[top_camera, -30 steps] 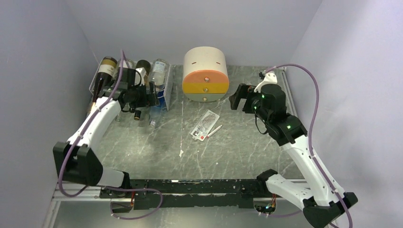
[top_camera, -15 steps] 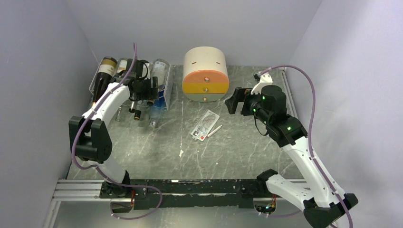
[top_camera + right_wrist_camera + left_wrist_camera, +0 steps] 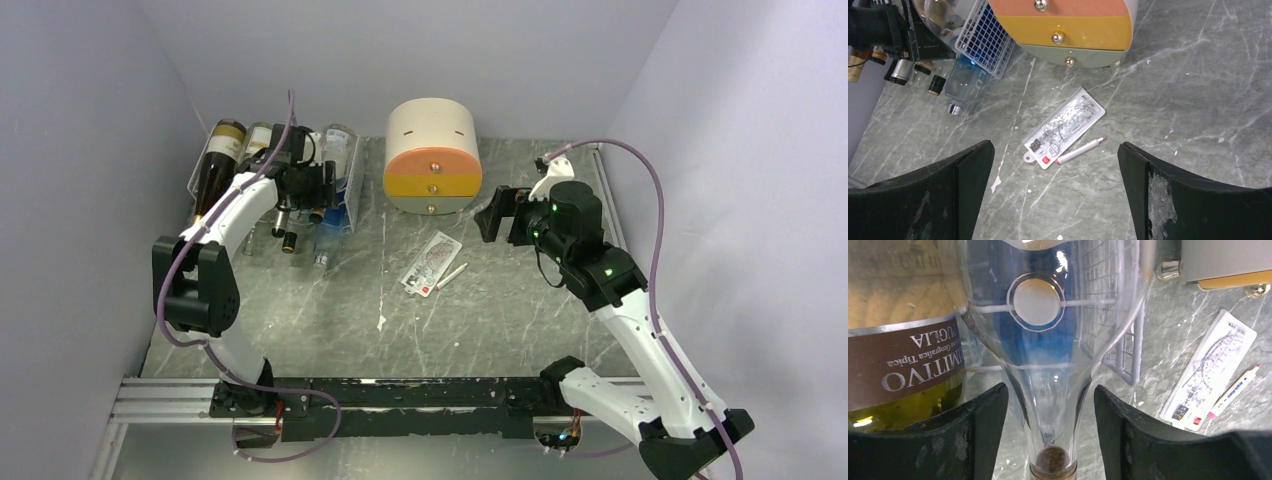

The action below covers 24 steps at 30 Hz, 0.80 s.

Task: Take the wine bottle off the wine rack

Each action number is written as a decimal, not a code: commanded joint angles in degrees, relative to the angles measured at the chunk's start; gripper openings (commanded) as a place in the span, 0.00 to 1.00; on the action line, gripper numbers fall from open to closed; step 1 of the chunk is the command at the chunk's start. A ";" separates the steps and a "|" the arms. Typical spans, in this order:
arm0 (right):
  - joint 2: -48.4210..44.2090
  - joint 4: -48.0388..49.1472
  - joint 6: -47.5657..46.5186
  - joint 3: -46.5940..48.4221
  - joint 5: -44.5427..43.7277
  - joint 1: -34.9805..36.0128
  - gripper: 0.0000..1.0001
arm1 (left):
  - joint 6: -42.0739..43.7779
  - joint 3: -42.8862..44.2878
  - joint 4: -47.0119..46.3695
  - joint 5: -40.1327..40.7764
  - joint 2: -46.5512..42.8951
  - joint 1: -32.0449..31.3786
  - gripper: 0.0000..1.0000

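The white wire wine rack (image 3: 348, 190) stands at the back left with several bottles lying in it. A clear wine bottle (image 3: 1048, 340) with a cork in its neck points toward my left wrist camera; in the top view it (image 3: 338, 148) lies on the rack's right side. My left gripper (image 3: 1050, 390) straddles this bottle's neck, and a narrow gap shows on each side of the glass. Rack wires (image 3: 1125, 355) show just right of the bottle. My right gripper (image 3: 1054, 147) hangs wide open over the table, holding nothing.
A dark bottle with a brown label (image 3: 898, 355) lies close on the left of the clear one. A round cream-and-orange drawer cabinet (image 3: 432, 155) stands right of the rack. A flat packet (image 3: 1063, 127) and a pen (image 3: 1080, 149) lie mid-table. The left wall is near the rack.
My left arm has come down and reached further over the rack, and its jaws have narrowed around the clear bottle's neck. The right gripper has shifted slightly left.
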<state>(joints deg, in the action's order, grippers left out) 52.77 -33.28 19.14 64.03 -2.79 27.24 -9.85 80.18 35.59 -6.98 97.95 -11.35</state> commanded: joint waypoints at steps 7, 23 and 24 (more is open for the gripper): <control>0.26 -0.58 0.97 -1.68 -1.08 0.35 1.00 | 0.95 -0.36 -3.14 -2.68 0.38 -0.07 0.55; 0.85 -0.31 1.60 -1.83 -0.90 0.35 1.00 | -1.48 -6.71 -6.67 -6.72 -7.04 2.02 0.07; 0.86 -0.32 1.66 -1.94 -0.95 0.35 1.00 | -1.82 -7.19 -6.94 -7.81 -7.54 2.59 0.07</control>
<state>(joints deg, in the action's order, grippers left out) 53.78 -34.11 20.40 62.76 -3.40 27.35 -10.57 74.46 30.13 -9.91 93.84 -10.61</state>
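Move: The clear wine bottle lies on the rack with its neck already between my open left fingers. Its middle is about 7 cm ahead, 1 cm right and 1 cm above. The dark bottle beside it is about 6 cm ahead and 6 cm left, the blue bottle some 2 cm back and 9 cm below, and the drawer box about 18 cm right, 7 cm ahead. From my right hand the clear bottle lies some 18 cm ahead, 25 cm left and 16 cm below. I close my left fingers on the clear bottle's neck from both sides, going from nearly three quarters open to a bit under half, and keep pinching once they stop. The hand stays almost in place, easing less than 1 cm forward and right, then about 1 cm back with a slight wrist tilt. My empty right hand sinks about 2 cm, still wide open. ##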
